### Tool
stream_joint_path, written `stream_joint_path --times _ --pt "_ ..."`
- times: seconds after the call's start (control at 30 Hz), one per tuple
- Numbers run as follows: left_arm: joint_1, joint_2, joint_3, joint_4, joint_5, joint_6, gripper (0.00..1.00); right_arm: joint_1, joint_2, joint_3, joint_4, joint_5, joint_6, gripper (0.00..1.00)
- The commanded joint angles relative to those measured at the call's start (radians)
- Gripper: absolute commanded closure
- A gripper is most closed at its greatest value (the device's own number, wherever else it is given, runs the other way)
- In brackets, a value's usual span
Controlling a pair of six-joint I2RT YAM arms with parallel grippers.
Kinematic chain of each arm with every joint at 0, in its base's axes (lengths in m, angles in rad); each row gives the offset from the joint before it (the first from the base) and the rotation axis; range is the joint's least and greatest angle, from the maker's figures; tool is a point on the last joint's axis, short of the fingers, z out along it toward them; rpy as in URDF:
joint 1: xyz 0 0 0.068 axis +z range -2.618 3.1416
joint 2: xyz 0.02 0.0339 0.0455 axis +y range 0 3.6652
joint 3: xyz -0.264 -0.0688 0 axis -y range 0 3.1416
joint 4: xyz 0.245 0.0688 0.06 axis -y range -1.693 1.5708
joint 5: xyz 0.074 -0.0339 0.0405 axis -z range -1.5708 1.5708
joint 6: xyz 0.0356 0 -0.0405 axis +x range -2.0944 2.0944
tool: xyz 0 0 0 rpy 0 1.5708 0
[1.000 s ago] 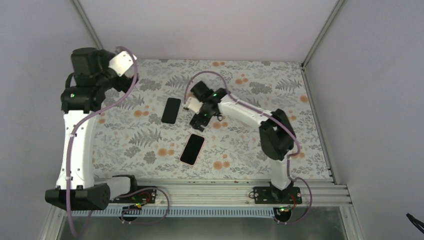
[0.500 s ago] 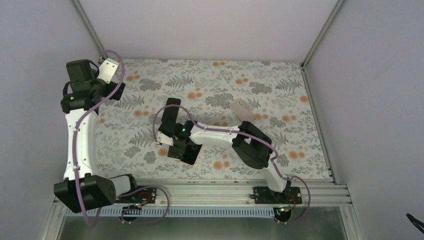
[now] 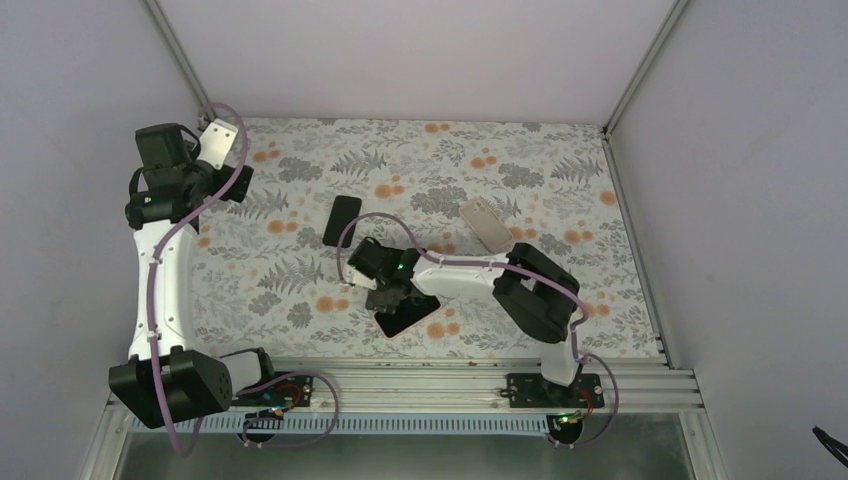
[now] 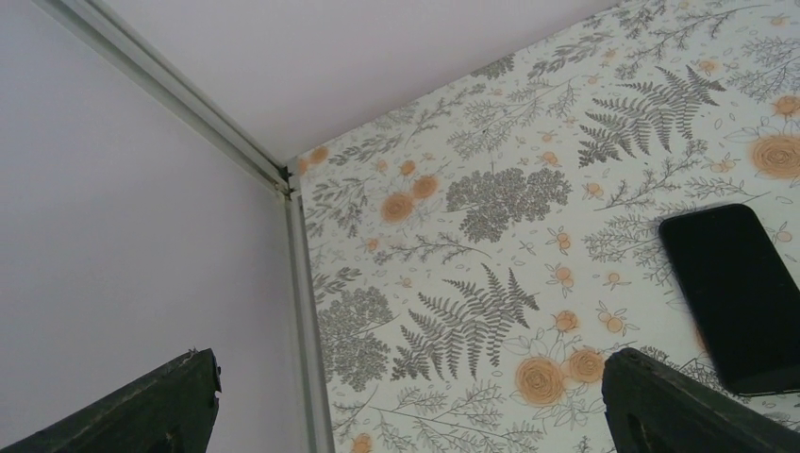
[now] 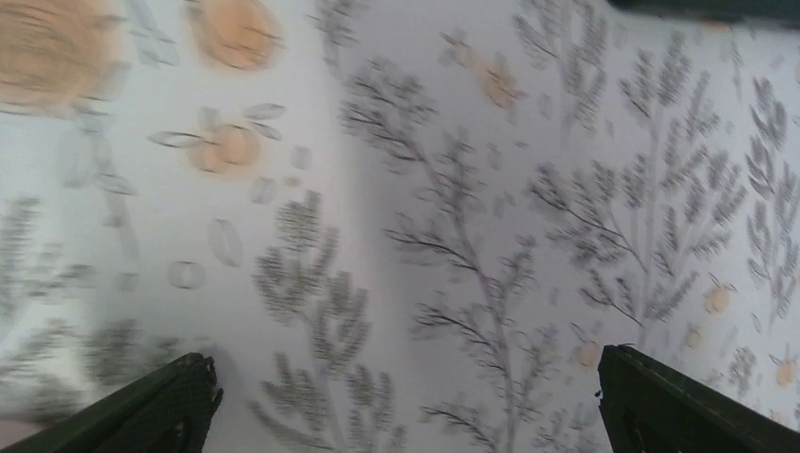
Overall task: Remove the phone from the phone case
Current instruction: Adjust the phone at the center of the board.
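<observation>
The phone in its pink-edged phone case [image 3: 410,315] lies screen up near the front of the floral cloth, turned at an angle. My right gripper [image 3: 388,292] hovers at the cased phone's far left end, jaws wide open with nothing between them. In the right wrist view my right gripper [image 5: 406,363] has only blurred cloth between its fingers. A bare black phone [image 3: 341,220] lies farther back, also in the left wrist view as the black phone [image 4: 741,293]. My left gripper [image 4: 412,363] stands open and empty near the back left corner, seen from above as the left gripper [image 3: 228,185].
A beige phone-sized item [image 3: 487,224] lies at the back right of the middle. A metal frame post and rail [image 4: 302,311] run along the left wall. The floral cloth [image 3: 560,200] covers the table; a rail [image 3: 440,375] bounds the front.
My right arm swung from the back middle down to the cased phone, which has turned and slid right. The beige item came into sight. My left arm drew back toward the left wall.
</observation>
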Motion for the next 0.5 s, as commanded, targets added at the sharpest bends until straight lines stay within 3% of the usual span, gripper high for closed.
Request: stream_joint_path --times 0.0,0.23,0.47 --pt "0.008 0.007 -0.027 0.039 0.036 -0.035 0.00 -0.070 0.021 0.017 -0.028 0.049 -0.016 0.00" --pt "0.010 -0.007 -0.043 0.036 0.029 -0.008 0.00 -0.170 0.034 -0.012 -0.058 0.022 -0.063 0.00" --pt "0.017 -0.021 -0.086 0.038 0.081 0.004 0.00 -0.226 -0.137 -0.154 -0.136 -0.050 -0.088 0.00"
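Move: The phone in its pink case lies roughly 5 cm back and 6 cm to the right of the open right hand, some 3 cm lower. The bare phone is about 16 cm ahead and 9 cm left of that hand; the empty clear case, 15 cm ahead and 25 cm right. From the idle left hand the pink-cased phone is some 21 cm back, 41 cm right and 30 cm below. The open right hand skims level about 9 cm right and forward, away from the pink-cased phone; left sinks slightly. ##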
